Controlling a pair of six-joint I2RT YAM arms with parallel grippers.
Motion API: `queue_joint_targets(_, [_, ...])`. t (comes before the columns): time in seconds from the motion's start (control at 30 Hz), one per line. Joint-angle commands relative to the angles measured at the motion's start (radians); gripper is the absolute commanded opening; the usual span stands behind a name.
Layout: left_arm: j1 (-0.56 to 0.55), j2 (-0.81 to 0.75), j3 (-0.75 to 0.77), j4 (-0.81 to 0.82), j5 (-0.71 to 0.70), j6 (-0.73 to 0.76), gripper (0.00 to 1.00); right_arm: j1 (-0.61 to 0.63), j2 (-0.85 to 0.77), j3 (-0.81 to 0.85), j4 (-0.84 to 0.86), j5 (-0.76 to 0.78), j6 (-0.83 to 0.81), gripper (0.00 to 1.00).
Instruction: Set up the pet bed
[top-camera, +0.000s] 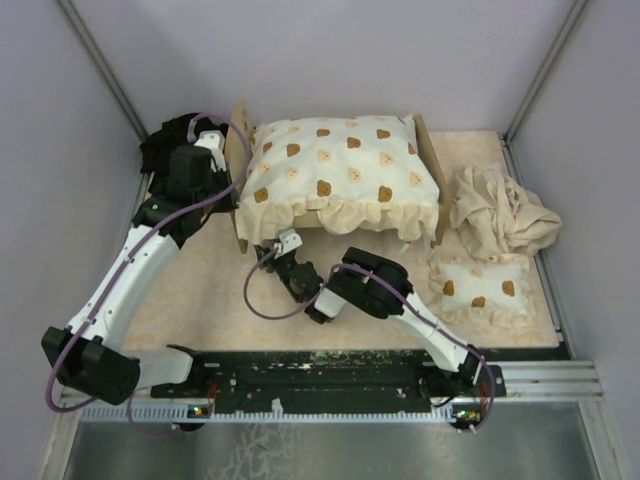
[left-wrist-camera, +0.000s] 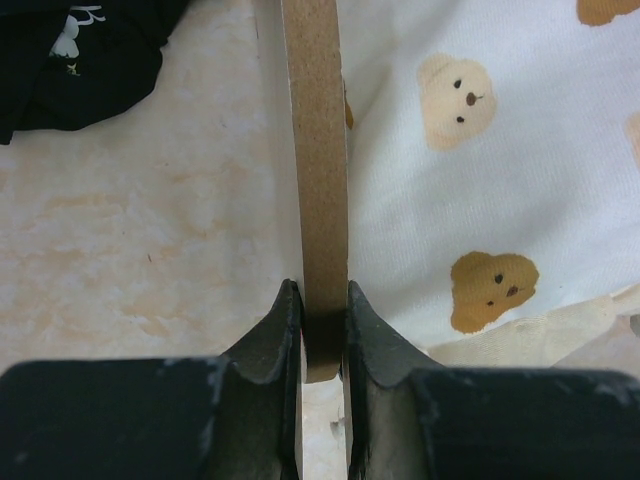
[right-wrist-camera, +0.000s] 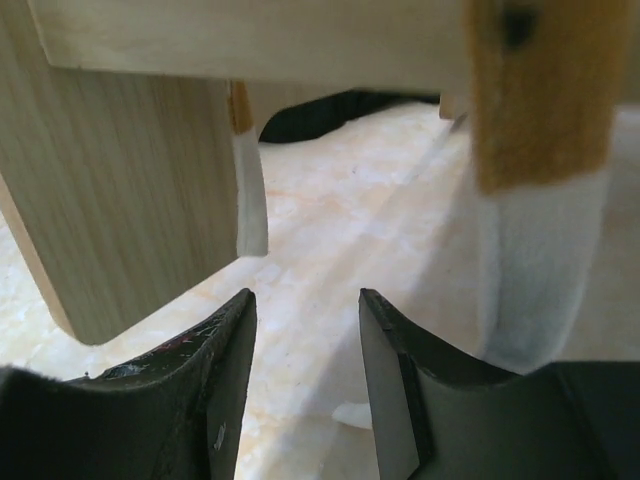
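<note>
The pet bed stands at the back middle of the mat, and its light-wood end board (top-camera: 238, 135) shows at the left. A large cream frilled cushion (top-camera: 340, 170) with brown prints covers its top. My left gripper (top-camera: 222, 152) is at that left board. In the left wrist view the left gripper (left-wrist-camera: 322, 310) is shut on the board's edge (left-wrist-camera: 315, 150), with the cushion (left-wrist-camera: 480, 150) just to the right. My right gripper (top-camera: 285, 243) sits low at the bed's front left corner. Seen from the wrist, the right gripper (right-wrist-camera: 305, 310) is open and empty under the frame, between a wooden leg (right-wrist-camera: 130, 200) and a felt-tipped leg (right-wrist-camera: 540, 250).
A small cream printed cushion (top-camera: 480, 285) lies at the front right of the mat. A crumpled beige cloth (top-camera: 500, 210) is heaped behind it, beside the bed's right board (top-camera: 432, 170). Grey walls close in the sides. A black rail (top-camera: 330, 375) runs along the near edge.
</note>
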Motion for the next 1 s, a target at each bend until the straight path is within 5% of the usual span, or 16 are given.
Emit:
queue_joint_targets(0.0, [-0.002, -0.031, 0.095, 0.199, 0.095, -0.064, 0.00, -0.012, -0.016, 0.059, 0.162, -0.083, -0.076, 0.46])
queue_joint_targets(0.43, [0.000, -0.015, 0.092, 0.197, 0.101, -0.068, 0.00, -0.023, -0.011, 0.128, 0.099, -0.175, -0.178, 0.48])
queue_joint_targets(0.57, [0.000, -0.010, 0.096, 0.199, 0.104, -0.070, 0.00, -0.028, -0.011, 0.125, 0.092, -0.186, -0.212, 0.33])
queue_joint_targets(0.97, [0.000, -0.019, 0.105, 0.203, 0.114, -0.089, 0.00, -0.054, 0.001, 0.164, 0.070, -0.224, -0.222, 0.10])
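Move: The white strap at the bed's near-left corner lies about 3 cm ahead of the right hand, 3 cm left and 4 cm above. The end panel's lower corner is about 4 cm ahead of that hand and 5 cm left, 2 cm above; the front rail is some 3 cm ahead and 5 cm above. From the left hand, the strap lies about 8 cm back, 5 cm right and 14 cm below. Right hand rises about 4 cm under the rail, edging forward-left, tilting upward and closing; left keeps gripping the panel. ##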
